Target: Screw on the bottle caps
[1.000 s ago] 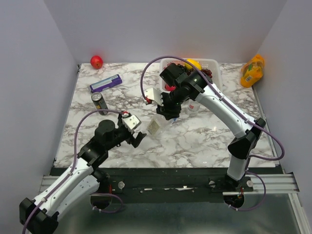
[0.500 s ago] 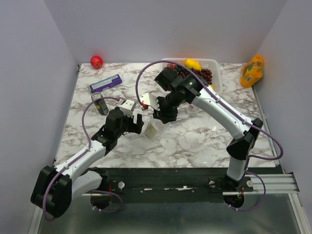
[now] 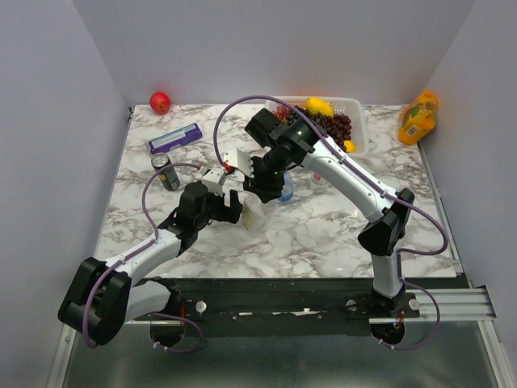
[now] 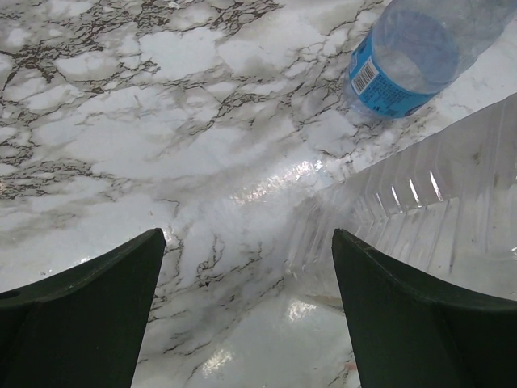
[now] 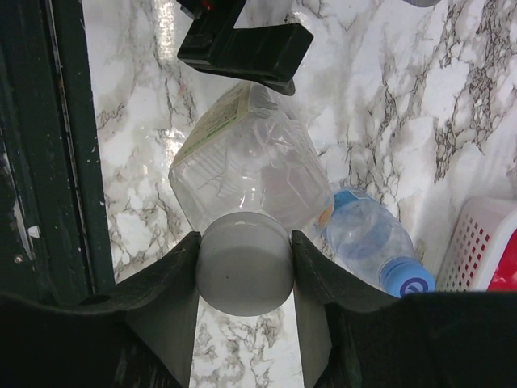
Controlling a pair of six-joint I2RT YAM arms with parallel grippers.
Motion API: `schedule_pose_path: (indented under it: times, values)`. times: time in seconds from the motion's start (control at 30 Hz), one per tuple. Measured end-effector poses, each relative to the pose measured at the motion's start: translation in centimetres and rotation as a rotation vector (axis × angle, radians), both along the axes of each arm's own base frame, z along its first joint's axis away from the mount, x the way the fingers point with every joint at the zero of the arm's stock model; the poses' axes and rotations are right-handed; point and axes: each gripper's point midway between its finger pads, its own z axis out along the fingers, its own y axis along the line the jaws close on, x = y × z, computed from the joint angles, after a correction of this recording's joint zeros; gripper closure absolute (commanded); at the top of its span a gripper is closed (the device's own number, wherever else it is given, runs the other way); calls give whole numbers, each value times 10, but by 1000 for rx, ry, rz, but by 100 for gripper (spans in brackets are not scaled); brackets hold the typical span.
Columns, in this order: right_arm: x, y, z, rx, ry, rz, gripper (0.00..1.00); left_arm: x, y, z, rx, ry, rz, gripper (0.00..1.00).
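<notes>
A clear bottle with a yellow-green label point(image 5: 242, 174) stands on the marble near the middle point(image 3: 257, 217). My right gripper point(image 5: 244, 242) is shut on a white bottle cap point(image 5: 244, 263), held straight over that bottle's mouth; the neck is hidden under the cap. From above, the right gripper point(image 3: 260, 192) covers the bottle's top. My left gripper point(image 4: 246, 267) is open and low, with the clear ribbed bottle point(image 4: 420, 218) just ahead of its right finger point(image 4: 420, 323). A blue-labelled bottle point(image 4: 408, 56) with a blue cap point(image 5: 412, 284) stands close behind point(image 3: 286, 191).
A dark drink can point(image 3: 165, 171) and a purple box point(image 3: 175, 138) sit at the left, with a red apple point(image 3: 160, 103) in the back left corner. A white basket point(image 3: 355, 109) of fruit is at the back. An orange-yellow packet stands at the far right.
My left arm has reached forward to the clear bottle and its jaws have narrowed a little. My right gripper has carried the white cap leftward over the bottle.
</notes>
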Motion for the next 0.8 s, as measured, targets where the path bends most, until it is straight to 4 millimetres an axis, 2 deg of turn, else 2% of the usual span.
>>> schedule_pose_path:
  times: [0.17,0.53,0.6,0.67,0.8]
  values:
    - [6,9,0,13,1,-19,38,-1,-1,-5,3,16,-3,7]
    - [8,11,-4,12,9,-36,30,-1,0,-12,15,39,1,5]
    - [8,11,-4,12,11,-38,24,-1,1,-13,18,40,6,4]
    - [8,12,-1,19,9,-43,12,-1,2,-13,21,43,11,2]
    - [11,18,16,67,-17,-48,4,1,6,-11,40,58,31,2]
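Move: The right hand already grips the large clear bottle by its white cap. The cap is right between the pads, with the body's middle roughly 10 cm below, 1 cm back and 1 cm left. The blue-capped bottle stands about 7 cm ahead and 7 cm right of that hand, with a small clear bottle some 10 cm ahead and 17 cm right, both about 12 cm below it. From the open left hand, the large bottle's middle is about 7 cm right, level fore and aft and in height. The right hand lets go of the white cap, its fingers spreading from about half open to nearly wide while it eases some 2 cm left and 1 cm forward. Only at the end does it lift, clearing the cap by about 1.5 cm of rise. The left hand keeps its fingers wide open beside the bottle body and sinks about 1 cm. ##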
